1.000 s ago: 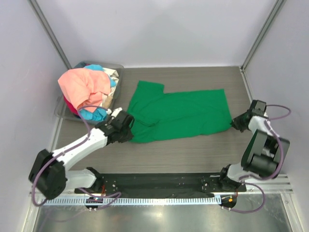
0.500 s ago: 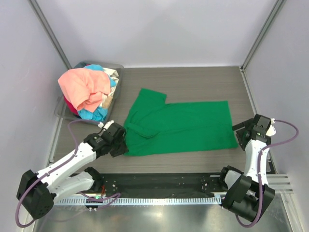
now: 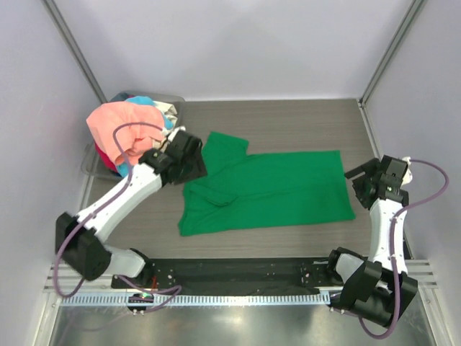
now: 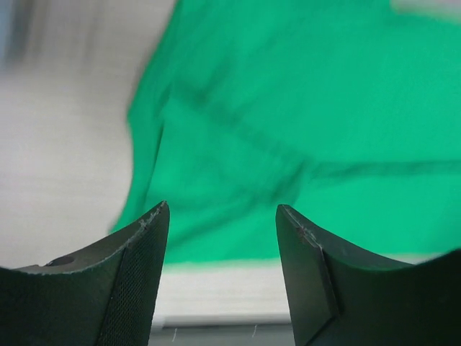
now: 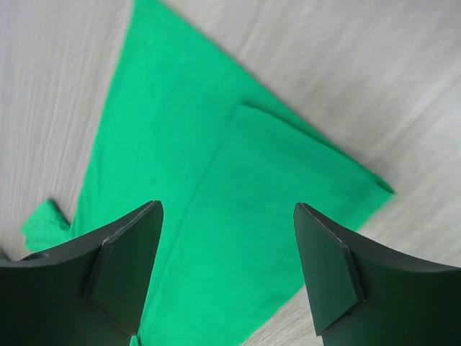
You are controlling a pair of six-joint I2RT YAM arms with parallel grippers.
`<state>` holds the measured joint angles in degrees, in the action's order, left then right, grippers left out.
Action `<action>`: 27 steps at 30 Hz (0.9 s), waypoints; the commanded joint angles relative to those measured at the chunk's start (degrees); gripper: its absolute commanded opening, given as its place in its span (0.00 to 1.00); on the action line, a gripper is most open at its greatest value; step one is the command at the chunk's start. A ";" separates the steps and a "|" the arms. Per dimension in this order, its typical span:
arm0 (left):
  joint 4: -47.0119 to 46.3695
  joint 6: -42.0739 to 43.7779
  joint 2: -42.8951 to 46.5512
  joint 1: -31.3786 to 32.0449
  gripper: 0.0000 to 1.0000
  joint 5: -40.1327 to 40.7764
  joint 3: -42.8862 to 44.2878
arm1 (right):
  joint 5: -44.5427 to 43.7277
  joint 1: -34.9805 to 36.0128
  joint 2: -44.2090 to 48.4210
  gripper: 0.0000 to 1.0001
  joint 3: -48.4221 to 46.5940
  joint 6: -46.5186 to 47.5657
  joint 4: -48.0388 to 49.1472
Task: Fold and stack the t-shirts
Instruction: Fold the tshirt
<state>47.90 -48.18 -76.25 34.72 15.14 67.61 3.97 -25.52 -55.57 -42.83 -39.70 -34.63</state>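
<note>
A bright green t-shirt (image 3: pixel 270 189) lies spread flat on the table, folded lengthwise, one sleeve toward the back left. It fills the left wrist view (image 4: pixel 288 122) and the right wrist view (image 5: pixel 216 223). My left gripper (image 3: pixel 189 160) is open and empty above the shirt's left end. My right gripper (image 3: pixel 361 184) is open and empty just off the shirt's right edge. A heap of salmon-pink (image 3: pixel 119 128), light blue, cream and red shirts sits in the bin.
The grey translucent bin (image 3: pixel 173 101) stands at the back left against the wall. Bare wood-grain table (image 3: pixel 302 119) lies behind the green shirt. The black arm rail (image 3: pixel 238 272) runs along the near edge.
My left gripper has swung from the shirt's near left corner up and back toward the bin. The shirt's near left corner now lies flat. My right gripper lifted slightly, staying open.
</note>
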 commanded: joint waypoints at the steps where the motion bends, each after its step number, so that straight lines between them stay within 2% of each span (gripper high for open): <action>1: -9.57 8.45 -8.81 -5.53 0.62 -2.12 7.34 | 0.87 2.84 -0.50 0.80 -3.05 2.78 2.72; 4: -10.37 11.00 -21.54 -11.50 0.60 -7.12 18.57 | 1.05 6.52 -0.94 0.81 -2.79 4.72 6.06; 5: -10.11 11.70 -25.49 -13.60 0.59 -10.44 25.83 | 0.69 8.01 -1.12 0.81 -2.87 4.81 6.59; 8: -9.75 16.09 -38.42 -15.29 0.58 -13.37 36.23 | 1.74 9.61 -1.82 0.82 -2.44 5.34 7.99; 12: -6.08 19.88 -53.01 -16.26 0.59 -14.16 55.89 | 3.94 12.33 -2.79 0.82 -1.91 5.78 9.67; 14: -3.96 20.50 -60.29 -17.05 0.59 -14.61 61.38 | 4.29 12.68 -3.14 0.82 -1.73 6.30 10.46; 17: -3.34 20.50 -65.93 -17.49 0.60 -16.44 66.76 | 4.65 12.95 -3.75 0.82 -1.91 7.01 10.55; 27: -5.10 20.23 -72.55 -17.14 0.63 -20.15 67.56 | 5.26 14.00 -5.77 0.82 -1.21 7.09 12.75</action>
<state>42.04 -28.84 -146.87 17.61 -2.15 133.82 8.62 -11.99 -61.08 -43.59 -33.67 -24.64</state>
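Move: From the left gripper, the outer corner of the green t-shirt's sleeve is about 30 cm ahead, 4 cm to the right and 15 cm below. The folded body's middle is roughly 4 cm ahead and 18 cm right, and the laundry tub some 23 cm ahead and 17 cm left. From the right gripper, the middle of the shirt's right end is about 6 cm ahead, 1 cm left and 12 cm down; the sleeve corner is roughly 30 cm ahead and 36 cm left. Bring the left gripper about 30 cm forward over the shirt's left side, then sink it some 13 cm to just above the sleeve corner, fingers half open and still pointing forward and down. Meanwhile carry the wide-open right gripper left and forward over the shirt's right end, staying high and turning about 20 degrees counter-clockwise. ##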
